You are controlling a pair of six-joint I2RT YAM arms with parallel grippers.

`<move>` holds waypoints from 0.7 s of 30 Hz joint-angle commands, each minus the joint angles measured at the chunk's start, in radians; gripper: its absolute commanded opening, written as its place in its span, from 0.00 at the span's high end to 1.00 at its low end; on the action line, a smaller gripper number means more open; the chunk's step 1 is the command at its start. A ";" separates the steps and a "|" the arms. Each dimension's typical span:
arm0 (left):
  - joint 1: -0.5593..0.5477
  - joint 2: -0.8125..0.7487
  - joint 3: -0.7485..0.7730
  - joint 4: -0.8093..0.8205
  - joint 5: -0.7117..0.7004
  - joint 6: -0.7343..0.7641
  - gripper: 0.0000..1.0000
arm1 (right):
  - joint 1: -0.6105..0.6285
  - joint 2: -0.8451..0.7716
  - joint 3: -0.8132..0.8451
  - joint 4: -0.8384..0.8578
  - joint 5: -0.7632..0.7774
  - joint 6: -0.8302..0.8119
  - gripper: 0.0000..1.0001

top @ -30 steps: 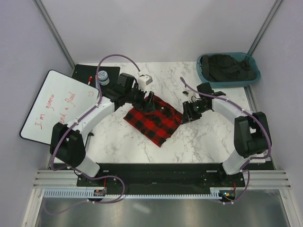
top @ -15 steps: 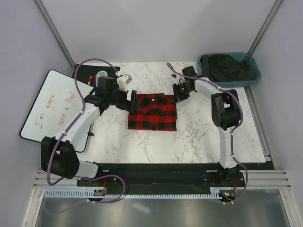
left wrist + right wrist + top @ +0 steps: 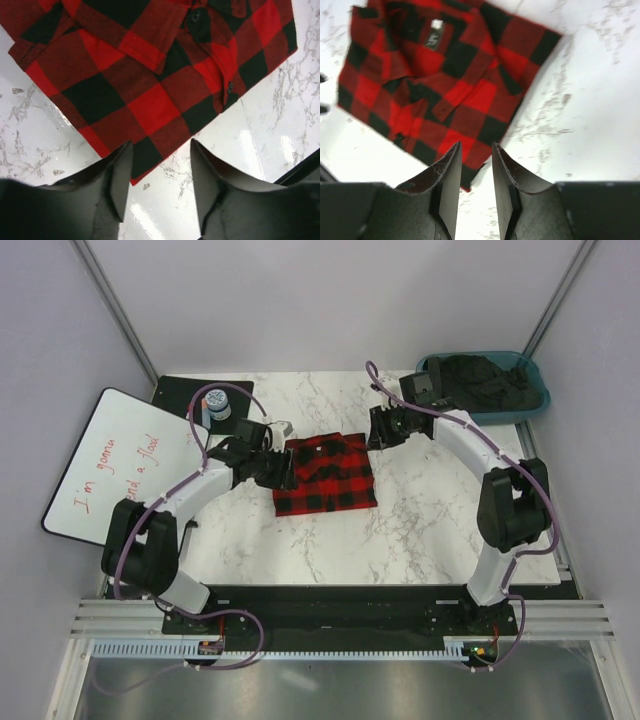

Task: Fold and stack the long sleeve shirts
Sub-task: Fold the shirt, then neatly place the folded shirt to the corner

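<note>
One long sleeve shirt (image 3: 325,473), red-and-black check flannel, lies folded in a rough square on the marble table (image 3: 430,530). In the right wrist view the shirt (image 3: 445,85) shows its collar and white neck label (image 3: 435,35). My left gripper (image 3: 284,468) hovers at the shirt's left edge. In the left wrist view the left gripper (image 3: 161,145) is open over a corner of the shirt (image 3: 150,75), holding nothing. My right gripper (image 3: 377,431) sits just off the shirt's far right corner. In its own view the right gripper (image 3: 476,146) is open a narrow way and holds nothing.
A teal bin (image 3: 528,405) with dark clothes stands at the back right. A whiteboard (image 3: 115,465) with red writing lies at the left. A black pad (image 3: 185,393) at the back left carries a blue-capped jar (image 3: 217,405) and a red marker (image 3: 190,408).
The shirt lay diagonally a second ago and now sits squared near the table's middle. The left gripper came down to its left edge; the right gripper swung to its far right corner.
</note>
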 commanded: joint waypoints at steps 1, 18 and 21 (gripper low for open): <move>0.035 0.050 0.052 0.075 0.024 0.026 0.50 | 0.028 0.014 -0.113 0.052 -0.123 0.047 0.63; 0.080 0.604 0.483 0.066 -0.003 0.104 0.69 | 0.011 0.342 -0.004 0.233 0.117 0.088 0.65; 0.086 0.690 0.691 0.010 -0.025 0.123 0.68 | -0.005 0.385 0.063 0.247 0.171 0.127 0.65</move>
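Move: The folded shirt's middle lies about 6 cm ahead of my left hand, 10 cm to its right and 8 cm below. From my right hand it lies some 6 cm back, 13 cm to the left and 12 cm below. The white jar stands about 23 cm ahead and 19 cm left of my left hand; the teal bin is about 19 cm ahead and 28 cm right of my right hand. I bring both hands down onto the shirt's two side parts and then push it forward together. My left goes forward and down about 7 cm, its fingers narrowing, then slides on some 6 cm forward; my right drops 11 cm while drawing back 5, tipping steeper, then pushes forward about 6 cm, fingertips on the cloth. ##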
